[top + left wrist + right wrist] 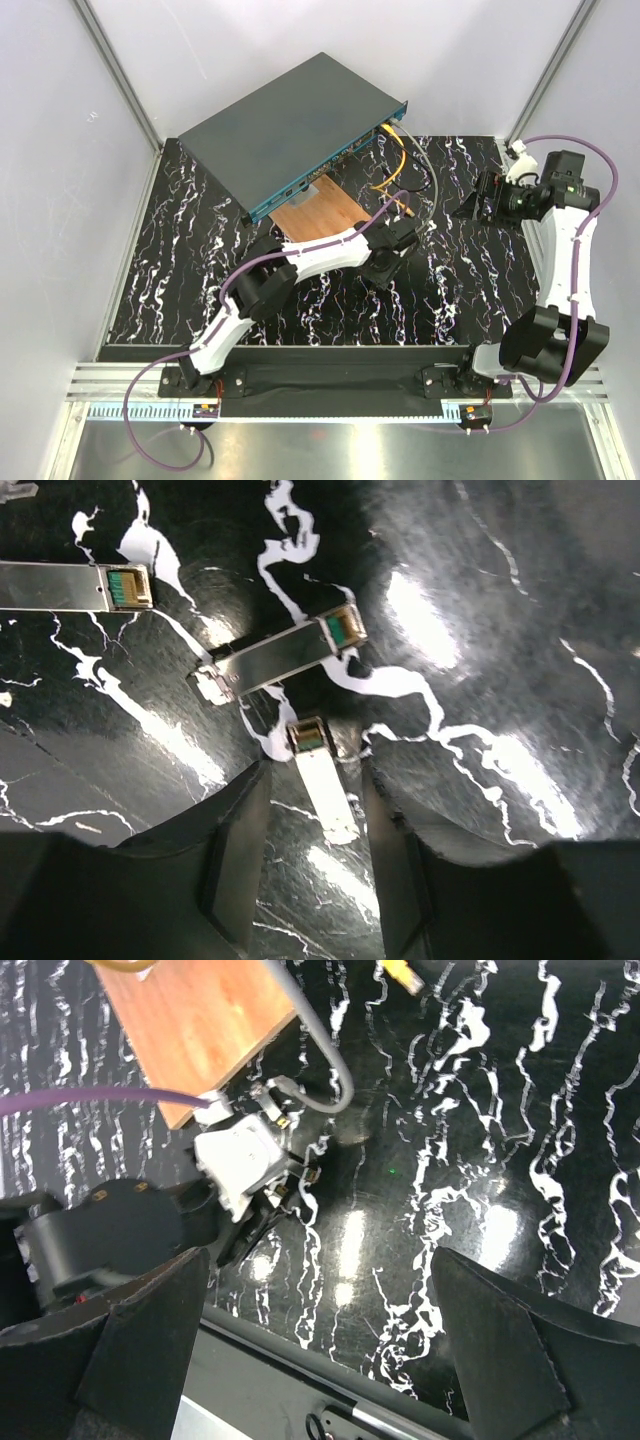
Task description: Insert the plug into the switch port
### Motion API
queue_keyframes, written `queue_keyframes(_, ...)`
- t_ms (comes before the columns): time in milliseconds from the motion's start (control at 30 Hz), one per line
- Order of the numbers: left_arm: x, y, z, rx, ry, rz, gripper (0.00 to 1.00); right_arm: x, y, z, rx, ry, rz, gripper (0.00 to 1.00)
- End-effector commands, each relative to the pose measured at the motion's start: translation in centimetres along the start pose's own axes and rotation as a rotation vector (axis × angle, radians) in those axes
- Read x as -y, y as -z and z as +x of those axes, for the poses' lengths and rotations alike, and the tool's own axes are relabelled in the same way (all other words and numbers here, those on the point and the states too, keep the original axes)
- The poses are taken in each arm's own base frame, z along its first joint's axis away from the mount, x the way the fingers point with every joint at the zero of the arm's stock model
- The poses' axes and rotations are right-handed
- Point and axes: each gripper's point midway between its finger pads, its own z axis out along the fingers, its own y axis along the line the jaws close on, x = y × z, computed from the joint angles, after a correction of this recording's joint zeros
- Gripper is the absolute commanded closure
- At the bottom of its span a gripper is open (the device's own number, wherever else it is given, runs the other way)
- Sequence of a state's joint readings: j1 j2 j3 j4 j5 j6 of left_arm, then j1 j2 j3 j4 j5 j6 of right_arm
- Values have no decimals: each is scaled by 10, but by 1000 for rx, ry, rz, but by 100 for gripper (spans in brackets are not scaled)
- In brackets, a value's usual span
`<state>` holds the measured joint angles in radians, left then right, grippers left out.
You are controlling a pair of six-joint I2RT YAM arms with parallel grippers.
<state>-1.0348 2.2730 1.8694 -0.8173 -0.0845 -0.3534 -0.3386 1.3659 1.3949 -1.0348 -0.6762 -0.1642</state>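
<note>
A slim silver plug (pixel 322 780) lies on the black marbled mat (pixel 480 710), green end pointing away. My left gripper (pixel 315 770) straddles it, open, with a narrow gap between each finger and the plug. In the top view the left gripper (pixel 385 265) sits just right of the copper-brown plate (pixel 318 212). The switch (pixel 290 130) is a flat dark box at the back, and its switch ports line the teal front face (pixel 335 165). My right gripper (pixel 318 1260) hangs wide open above the mat, holding nothing; from above, the right gripper (pixel 480 205) is at the right.
Two more silver plugs (pixel 280 655) (pixel 75 587) lie just beyond and to the left of the straddled one. A yellow cable (pixel 393 165) and a grey cable (pixel 425 170) run from the switch's front. White walls enclose the mat.
</note>
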Motion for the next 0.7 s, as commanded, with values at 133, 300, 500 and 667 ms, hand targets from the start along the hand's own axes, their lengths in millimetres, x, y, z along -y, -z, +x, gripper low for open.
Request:
queue_keyframes(133,-10,-11,-19,47,45,-35,60,-14,6,-12,10,30,-81,0)
queue_keyframes(300,-19,-22,-8,1,69,-54,69,-17,8,-19,12,37,-97,0)
queue_keyframes(500,-22,-31,3,-36,76,-77,85,-18,13,-25,20,47,-95,0)
queue_keyframes(667,3,26,-27,91,69,103,100,-27,13,-24,33,64,-144,0)
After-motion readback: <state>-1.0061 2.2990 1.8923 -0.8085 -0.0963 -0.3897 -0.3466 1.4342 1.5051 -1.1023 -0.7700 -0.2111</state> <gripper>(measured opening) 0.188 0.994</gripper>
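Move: The plug, a small metal module lying on the table, is about 2 cm ahead of the left hand point, level sideways and roughly 1 cm below, already between the open fingers. A second module lies some 6 cm ahead of the left hand and 2 cm right. A third is about 12 cm ahead and 3 cm left, both also about 1 cm down. From the right hand, the plug is about 7 cm back, 25 cm left and 22 cm below. The left fingers close from about half open and pinch the near plug by its sides, a touch that begins here. Meanwhile the hand slides about 1.5 cm forward towards the second module, sinking only some 0.5 cm and staying pointed down at the table. The right hand, empty and wide open, drifts up about 2 cm. ##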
